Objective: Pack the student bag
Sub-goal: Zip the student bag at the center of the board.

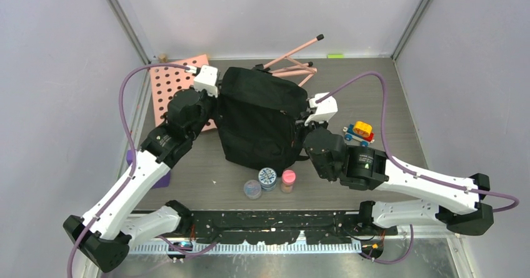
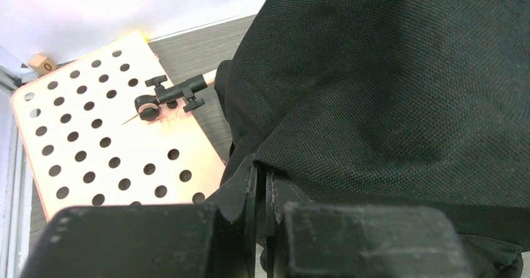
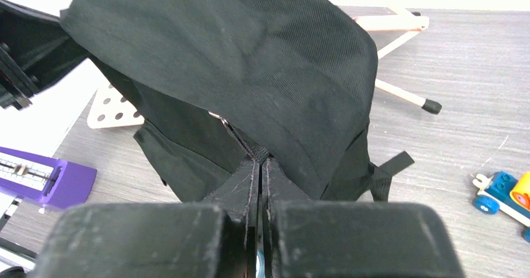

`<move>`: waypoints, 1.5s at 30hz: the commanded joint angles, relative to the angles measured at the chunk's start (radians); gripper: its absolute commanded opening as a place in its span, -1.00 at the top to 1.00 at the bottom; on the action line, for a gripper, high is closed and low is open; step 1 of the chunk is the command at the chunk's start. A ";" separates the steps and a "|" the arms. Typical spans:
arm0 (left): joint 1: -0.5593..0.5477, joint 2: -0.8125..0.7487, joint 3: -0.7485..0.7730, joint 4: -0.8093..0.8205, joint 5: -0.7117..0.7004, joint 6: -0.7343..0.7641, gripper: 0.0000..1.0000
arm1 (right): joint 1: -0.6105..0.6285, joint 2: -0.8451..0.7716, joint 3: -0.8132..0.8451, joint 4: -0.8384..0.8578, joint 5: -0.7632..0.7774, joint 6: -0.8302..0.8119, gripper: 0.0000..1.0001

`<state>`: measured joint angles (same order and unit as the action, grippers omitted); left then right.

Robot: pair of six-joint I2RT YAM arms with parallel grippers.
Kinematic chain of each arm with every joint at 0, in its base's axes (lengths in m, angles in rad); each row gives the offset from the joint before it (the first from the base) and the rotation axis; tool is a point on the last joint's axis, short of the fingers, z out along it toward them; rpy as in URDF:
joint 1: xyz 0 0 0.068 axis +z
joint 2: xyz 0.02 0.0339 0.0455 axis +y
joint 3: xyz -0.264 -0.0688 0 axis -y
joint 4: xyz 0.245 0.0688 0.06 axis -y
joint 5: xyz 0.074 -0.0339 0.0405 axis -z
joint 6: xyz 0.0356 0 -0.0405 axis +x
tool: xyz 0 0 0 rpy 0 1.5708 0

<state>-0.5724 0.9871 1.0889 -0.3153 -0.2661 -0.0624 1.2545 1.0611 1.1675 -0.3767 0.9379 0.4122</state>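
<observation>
The student bag [image 1: 259, 119] is a big black fabric backpack standing in the middle of the table, its top flap draped over. My left gripper [image 1: 215, 105] is at its left side, shut on a fold of the bag's fabric [image 2: 387, 84]; the jaws pinch the cloth edge in the left wrist view, at the left gripper [image 2: 261, 168]. My right gripper [image 1: 304, 123] is at the bag's right side, shut on the fabric by a seam [image 3: 237, 59]; in the right wrist view the right gripper [image 3: 262, 164] has cloth between nearly touching fingers. The bag's inside is hidden.
A pink pegboard [image 1: 172, 84] lies left of the bag, with a black clamp on a stick [image 2: 165, 97] on it. Pink sticks [image 1: 294, 62] lie behind the bag. Three small jars [image 1: 269, 179] stand in front. A toy car [image 1: 358, 132] is right, a purple block [image 3: 44, 181] left.
</observation>
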 commanded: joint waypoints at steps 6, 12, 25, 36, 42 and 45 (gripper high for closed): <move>0.045 0.039 0.137 -0.075 -0.220 -0.042 1.00 | -0.001 -0.070 -0.098 -0.091 -0.012 0.206 0.99; 0.047 0.014 0.139 -0.079 -0.258 -0.053 1.00 | -0.001 -0.099 -0.179 -0.082 -0.027 0.288 0.99; -0.163 -0.081 0.169 -0.150 0.228 0.327 -0.14 | -0.001 -0.111 -0.225 0.013 -0.068 0.264 0.99; -0.575 0.038 0.207 -0.142 0.011 0.599 -0.38 | -0.001 -0.129 -0.238 0.028 -0.062 0.242 0.99; -0.617 0.139 0.253 -0.097 -0.023 0.647 -0.44 | -0.001 -0.138 -0.252 0.037 -0.070 0.242 0.99; -0.633 0.138 0.241 -0.046 -0.023 0.671 -0.45 | -0.002 -0.146 -0.255 0.036 -0.069 0.237 0.99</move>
<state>-1.1873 1.1419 1.2900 -0.4641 -0.2485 0.5446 1.2545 0.9417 0.9138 -0.3737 0.8520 0.6556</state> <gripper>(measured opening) 0.720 0.044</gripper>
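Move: The zipper pull hangs beside the right hand, about 4 cm to its left, 2 cm farther out and a shade lower; from the left hand, still pinching the bag's upper left end, it lies some 13 cm right and 5 cm back, about level. The blue-lidded jar stands roughly 8 cm back and 4 cm left of the right hand, the red-lidded jar 8 cm back and 2 cm right, both some 25 cm below. Down about 7 cm and slightly back goes the right hand, tipping down a little and keeping its pinch on the bag's zipper edge, then it holds there. The left hand creeps left, lets go of the bag, lifts clear, swings back and some 18 cm right towards the zipper pull, turning about 45 degrees clockwise with its left side rising, then sinks with fingers well open. ##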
